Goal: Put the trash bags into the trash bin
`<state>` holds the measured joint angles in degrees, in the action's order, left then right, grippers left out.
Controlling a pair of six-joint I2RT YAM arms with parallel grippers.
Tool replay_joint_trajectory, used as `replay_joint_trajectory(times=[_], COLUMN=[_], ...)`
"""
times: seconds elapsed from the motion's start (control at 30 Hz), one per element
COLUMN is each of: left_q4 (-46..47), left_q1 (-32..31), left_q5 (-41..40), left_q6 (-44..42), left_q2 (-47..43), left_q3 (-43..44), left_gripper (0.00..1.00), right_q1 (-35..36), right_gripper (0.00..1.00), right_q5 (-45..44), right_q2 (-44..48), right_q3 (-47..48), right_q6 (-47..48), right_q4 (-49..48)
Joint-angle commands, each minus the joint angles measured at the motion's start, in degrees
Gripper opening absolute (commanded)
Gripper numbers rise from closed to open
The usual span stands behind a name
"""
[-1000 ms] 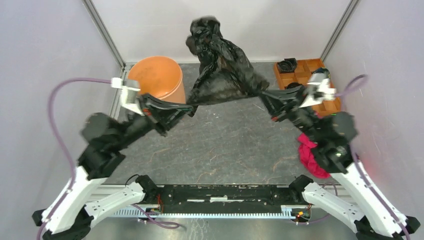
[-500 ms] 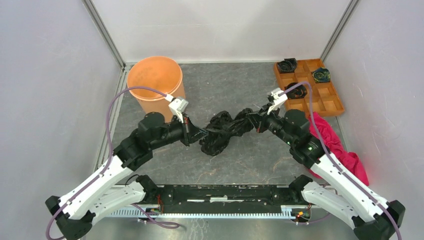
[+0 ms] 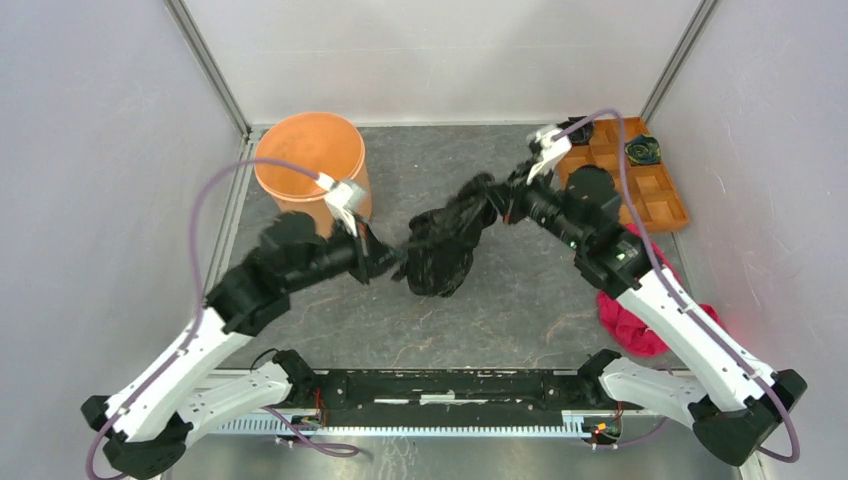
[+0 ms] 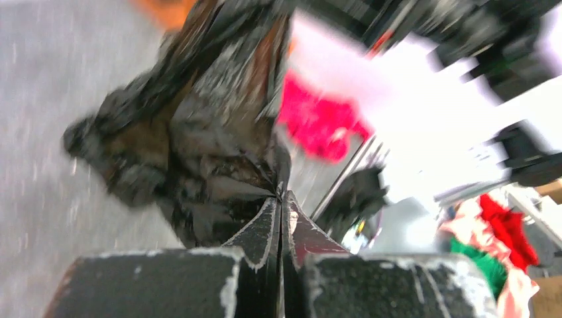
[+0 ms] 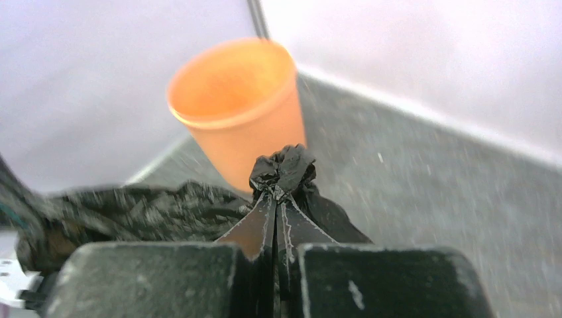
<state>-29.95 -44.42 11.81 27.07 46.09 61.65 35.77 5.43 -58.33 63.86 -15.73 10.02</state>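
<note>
The trash bags [image 3: 443,250] are one crumpled black film bundle hanging between my two grippers over the middle of the table. At the bundle's left end my left gripper [image 3: 397,262] is shut on its film [image 4: 199,132], which fans out from the closed tips [image 4: 281,196]. My right gripper [image 3: 492,205] holds the upper right end, its tips [image 5: 277,196] pinched on a bunched knot of film [image 5: 285,167]. The round orange trash bin [image 3: 310,160] stands upright at the back left, just behind the left wrist. In the right wrist view the trash bin [image 5: 238,112] is beyond the knot.
An orange-brown compartment tray [image 3: 662,200] with small black rolls [image 3: 642,150] sits at the back right. A pink-red cloth [image 3: 635,322] lies on the table under the right arm, also visible as the blurred cloth [image 4: 318,119]. White walls enclose the workspace.
A second ago the bag was spread and raised high at the back. It then dropped into a bunched rope between the grippers. Since then the right gripper has moved back and up.
</note>
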Motion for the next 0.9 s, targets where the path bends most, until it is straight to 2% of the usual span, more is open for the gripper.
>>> replay_joint_trajectory(times=[0.0,0.1,0.23,0.3,0.37,0.43,0.6,0.7,0.73,0.87], left_q4=[7.07,12.54,20.52,23.43,23.49,20.53,8.24,5.96,5.96,7.31], left_q1=[0.04,0.08,-0.23,-0.75,-1.36,-1.45,-1.46,-1.46,-1.45,-1.44], left_q5=[5.70,8.41,13.05,14.21,15.07,15.04,5.33,-2.06,-4.10,-10.81], left_q6=[-5.23,-1.01,7.44,10.26,10.67,9.14,2.92,2.86,3.12,4.27], left_q2=[-0.02,0.35,1.78,1.80,1.35,0.14,-2.39,-1.08,-0.01,8.36], left_q3=[8.74,-0.58,-19.39,-27.26,-31.27,-30.96,-21.52,-17.01,-16.12,-13.37], left_gripper=[0.02,0.02,0.02,0.08,0.15,0.25,0.70,0.95,0.99,1.00], right_q1=[-0.12,-0.10,-0.48,-0.76,-0.72,-0.76,-0.76,-0.69,-0.75,-0.72], right_gripper=[0.01,0.02,0.00,0.00,0.00,0.01,0.01,0.01,0.01,0.01], right_q5=[11.57,8.77,-1.53,-1.45,-1.11,-2.26,-3.20,-1.36,-0.89,-0.97], right_q2=[3.48,8.19,12.76,14.93,16.95,17.68,16.68,16.02,16.16,18.90], right_q3=[0.75,-14.71,-32.82,-38.31,-41.38,-41.52,-39.30,-39.80,-40.13,-41.61], right_q6=[-0.34,-1.18,-4.24,-5.35,-5.48,-4.59,-3.02,-3.28,-3.47,-4.89], right_q4=[-9.48,-12.89,-6.16,-5.71,-5.33,-3.22,-0.44,-0.38,-0.27,0.40])
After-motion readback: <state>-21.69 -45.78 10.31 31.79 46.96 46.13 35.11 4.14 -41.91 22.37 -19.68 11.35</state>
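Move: Both hands already pinch the trash bag by its edges in the air; its bunched middle hangs about 4 cm ahead of, 7 cm right of and 8 cm below the left hand, or some 7 cm back, 6 cm left and 9 cm down from the right. The bare table patch under it is about 33 cm below the left hand, 4 ahead, 9 right; from the right hand it is 35 below, 8 back, 6 left. The trash bin stands some 18 cm ahead and 15 left of the left hand, 21 lower. Both hands flick the bag up, the left by about 10 cm and the right by about 6, then whip it down towards the table between the arms, roughly 30 cm or a little more, fingers tipping downward, with the right hand also drawing back some 8 cm and to its right. Near the bottom the left gripper opens wide, lets go of its edge and climbs back about 12 cm over the bag, while the right hand stops low, still pinching its edge, tilted some 25 degrees further down than at the start. ##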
